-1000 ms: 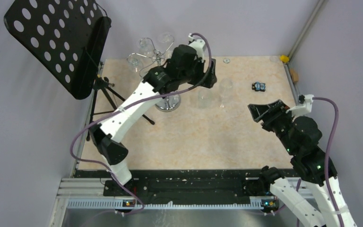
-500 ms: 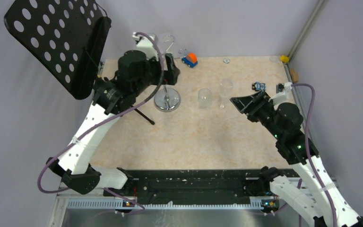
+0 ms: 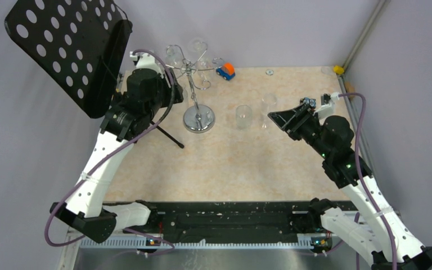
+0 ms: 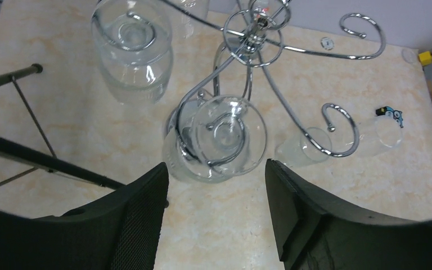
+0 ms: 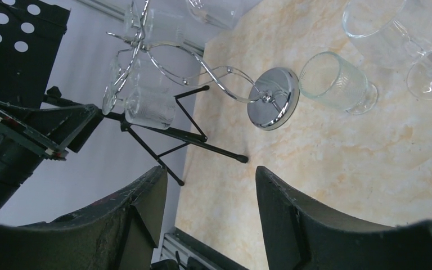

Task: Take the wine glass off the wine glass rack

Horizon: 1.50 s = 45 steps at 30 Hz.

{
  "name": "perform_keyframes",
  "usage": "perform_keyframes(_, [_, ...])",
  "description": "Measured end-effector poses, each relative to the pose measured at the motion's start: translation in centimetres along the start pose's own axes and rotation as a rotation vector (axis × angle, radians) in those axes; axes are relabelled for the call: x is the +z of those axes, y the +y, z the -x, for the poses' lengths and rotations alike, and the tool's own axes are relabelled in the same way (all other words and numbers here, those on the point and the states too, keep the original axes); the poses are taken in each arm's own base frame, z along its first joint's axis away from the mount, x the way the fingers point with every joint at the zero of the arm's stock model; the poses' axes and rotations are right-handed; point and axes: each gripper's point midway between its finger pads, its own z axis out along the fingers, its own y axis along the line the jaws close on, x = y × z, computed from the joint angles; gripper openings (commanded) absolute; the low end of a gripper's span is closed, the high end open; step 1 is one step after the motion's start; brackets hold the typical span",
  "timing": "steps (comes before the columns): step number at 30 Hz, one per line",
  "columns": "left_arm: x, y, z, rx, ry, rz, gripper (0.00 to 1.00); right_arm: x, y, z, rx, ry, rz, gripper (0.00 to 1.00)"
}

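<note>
The chrome wine glass rack (image 3: 191, 68) stands at the back of the table on its round disc base (image 3: 199, 119). Clear wine glasses hang upside down from its curled arms (image 4: 270, 53). In the left wrist view one wine glass (image 4: 216, 138) hangs just ahead of my left gripper (image 4: 215, 171). The jaws are open and level with the glass's sides but do not touch it. A second hanging glass (image 4: 132, 48) is further left. My right gripper (image 5: 211, 174) is open and empty, out over the table to the right of the rack (image 5: 163, 59).
A black perforated music stand (image 3: 67, 50) on a tripod (image 3: 169, 135) is close to my left arm. A tumbler (image 3: 243, 116) and a stemmed glass (image 3: 269, 107) stand on the table right of the rack base. A toy car (image 3: 225, 71) and a small dark object (image 3: 307, 102) lie at the back.
My left arm has swung from the right of the rack round to its left side, and its jaws have narrowed a little. My right gripper has moved left and back toward the standing glasses.
</note>
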Motion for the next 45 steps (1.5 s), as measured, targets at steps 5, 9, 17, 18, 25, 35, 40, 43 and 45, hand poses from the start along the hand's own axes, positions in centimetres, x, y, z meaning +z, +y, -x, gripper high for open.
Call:
perform_keyframes(5, [-0.8, 1.9, -0.5, -0.046, -0.033, 0.060, 0.62, 0.0, -0.1, -0.1, 0.000, 0.005, 0.001, 0.59])
perform_keyframes(9, [-1.2, 2.1, 0.6, -0.099, -0.084, 0.052, 0.55, 0.0, -0.2, -0.2, 0.000, 0.006, -0.001, 0.58])
perform_keyframes(17, [-0.4, 2.1, 0.4, -0.148, -0.104, 0.046, 0.39, 0.0, -0.1, -0.2, 0.000, 0.004, 0.003, 0.58])
perform_keyframes(18, [-0.3, 2.1, 0.4, -0.156, -0.106, 0.042, 0.38, 0.0, -0.1, -0.2, 0.000, 0.004, 0.003, 0.57])
perform_keyframes(25, [0.5, 1.8, 0.8, -0.178, -0.112, 0.014, 0.38, -0.2, 0.1, -0.1, -0.001, -0.001, 0.008, 0.56])
perform_keyframes(35, [1.1, 1.6, 0.6, -0.189, -0.099, 0.005, 0.38, -0.5, 0.3, 0.1, -0.003, -0.009, 0.019, 0.56])
perform_keyframes(40, [1.3, 1.6, 0.4, -0.198, -0.097, -0.003, 0.36, -0.6, 0.3, 0.1, -0.003, -0.010, 0.020, 0.56])
perform_keyframes(43, [1.4, 1.6, 0.4, -0.203, -0.094, -0.007, 0.36, -0.6, 0.3, 0.1, -0.003, -0.011, 0.021, 0.56])
perform_keyframes(45, [1.5, 1.5, 0.4, -0.211, -0.096, -0.011, 0.36, -0.7, 0.4, 0.1, -0.003, -0.012, 0.022, 0.56])
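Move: The wine glass to take hangs by its foot from the rack's near-left loop, its middle about 6 cm ahead of the left hand, 2 cm to the right and some 9 cm below. The rack's hub is roughly 15 cm ahead and 8 cm right. A second hanging glass is about 14 cm ahead and 6 cm left; an empty loop is 7 cm ahead and 13 cm right. From the right hand the wine glass lies about 15 cm ahead and 40 cm left. Bring the left gripper about 2 cm to the left and slightly back first, then ease it some 2.5 cm forward with a slight drift back to the right, staying near the height of the rack's loops. Meanwhile roll the wrist some 10 degrees, left side down, and narrow the fingers to about half their gap above the hanging glass's foot, without shutting them on it. ##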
